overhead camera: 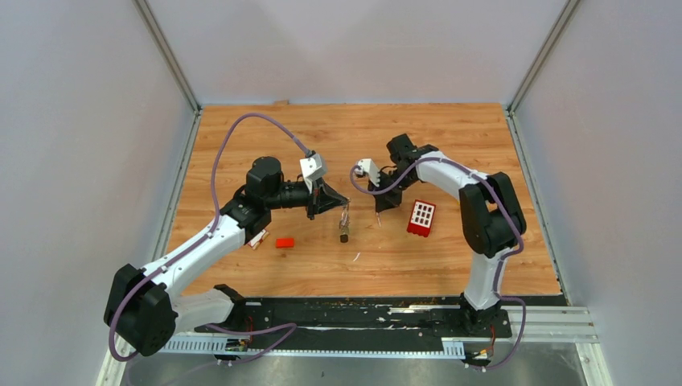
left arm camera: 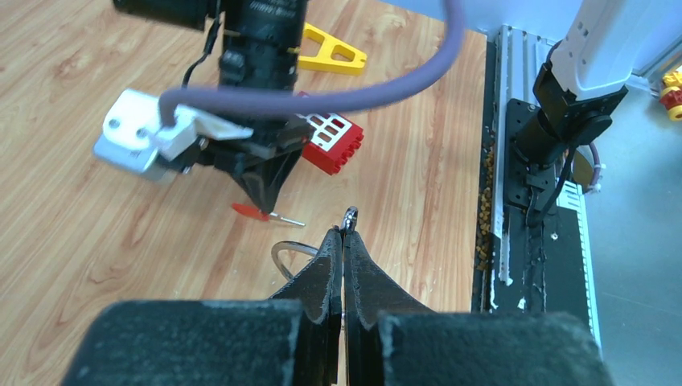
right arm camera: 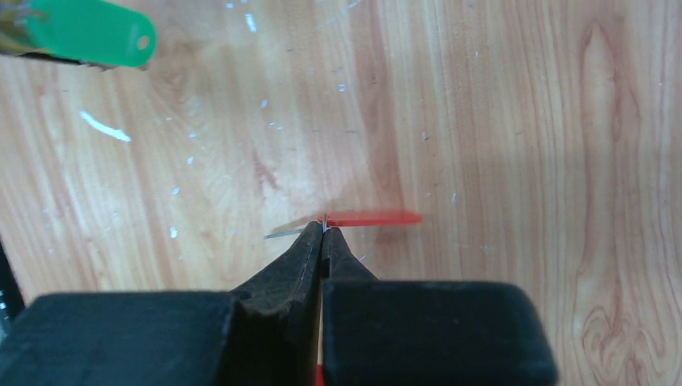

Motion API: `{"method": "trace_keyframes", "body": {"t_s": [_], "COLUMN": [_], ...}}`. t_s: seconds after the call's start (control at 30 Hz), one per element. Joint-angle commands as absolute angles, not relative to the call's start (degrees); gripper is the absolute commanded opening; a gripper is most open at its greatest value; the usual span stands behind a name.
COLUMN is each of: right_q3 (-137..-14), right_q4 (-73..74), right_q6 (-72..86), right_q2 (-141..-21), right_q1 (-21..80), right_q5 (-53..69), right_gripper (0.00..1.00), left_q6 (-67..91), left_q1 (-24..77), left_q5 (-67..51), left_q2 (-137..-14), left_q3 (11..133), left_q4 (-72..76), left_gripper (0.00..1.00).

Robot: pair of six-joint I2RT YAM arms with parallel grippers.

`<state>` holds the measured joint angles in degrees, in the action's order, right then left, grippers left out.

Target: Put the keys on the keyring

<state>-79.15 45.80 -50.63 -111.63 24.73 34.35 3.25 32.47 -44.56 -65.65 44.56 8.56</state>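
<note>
My left gripper [left arm camera: 344, 233] is shut on the thin silver keyring [left arm camera: 281, 254], whose wire pokes out past the fingertips. In the top view that gripper [overhead camera: 344, 201] is above mid-table, and a small bunch of keys [overhead camera: 344, 227] hangs from the ring. A green key head [right arm camera: 88, 32] shows at the upper left of the right wrist view. My right gripper [right arm camera: 323, 227] is shut on a red-headed key [right arm camera: 374, 218] where the head meets the silver shaft, low over the wood. From the left wrist view, this key [left arm camera: 251, 211] sits at the right gripper's tips [left arm camera: 264, 201], just beyond the ring.
A red block with white squares [overhead camera: 421, 217] lies right of the grippers. A small red block [overhead camera: 285, 242] lies near the left arm. A small silver piece [overhead camera: 355, 257] lies on the wood nearer the bases. A yellow plastic piece [left arm camera: 331, 55] lies farther out.
</note>
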Motion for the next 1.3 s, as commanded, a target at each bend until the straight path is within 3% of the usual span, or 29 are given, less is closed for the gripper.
{"method": "trace_keyframes", "body": {"t_s": [0.0,0.6,0.9,1.27], "right_q3": [-75.6,-73.9,-66.7,-62.5], "right_q4": [42.5,43.1,31.4,26.4], "right_q6": [-54.0,-47.2,-43.3,-51.0], "right_q2": [-102.9,-79.8,-66.2,-62.1], "right_q1": [22.8,24.0,33.2,42.9], "right_q5": [42.9,50.2,39.2,24.4], "right_gripper": [0.00,0.00,0.00,0.00], "left_q6": [3.0,2.9,9.2,20.9], "left_q1": [32.2,32.2,32.2,32.3], "left_q5": [-43.5,-43.8,-43.9,-44.9], "left_q2": [-63.6,-68.7,-70.1,-71.2], "left_q3": [46.0,53.8,58.0,59.9], "left_q4": [10.0,2.6,1.7,3.8], "left_gripper": [0.00,0.00,0.00,0.00]}}
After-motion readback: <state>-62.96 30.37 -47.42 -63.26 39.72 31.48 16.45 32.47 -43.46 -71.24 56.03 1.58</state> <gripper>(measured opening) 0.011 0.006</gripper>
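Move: The keyring, hanging from the left fingers, lies about 11 cm back, 9 cm left and 18 cm above the right hand, which already grips the red key just over the table. From that hand, the red block stands some 12 cm right and 1 cm back, and a white scrap 12 cm back and 6 cm left. From the left hand, the red key lies roughly 9 cm ahead, 9 cm right and 20 cm below. The red key, kept pinched in the right fingers, is carried up about 22 cm, back some 10 cm and a little left towards the keyring, sinking slightly at the end, while the wrist swings the fingers from steeply down to pointing mostly left. The left hand keeps hold of the ring, lifting it roughly 3.5 cm with small forward and rightward drifts and a late roll of some 15 degrees. ##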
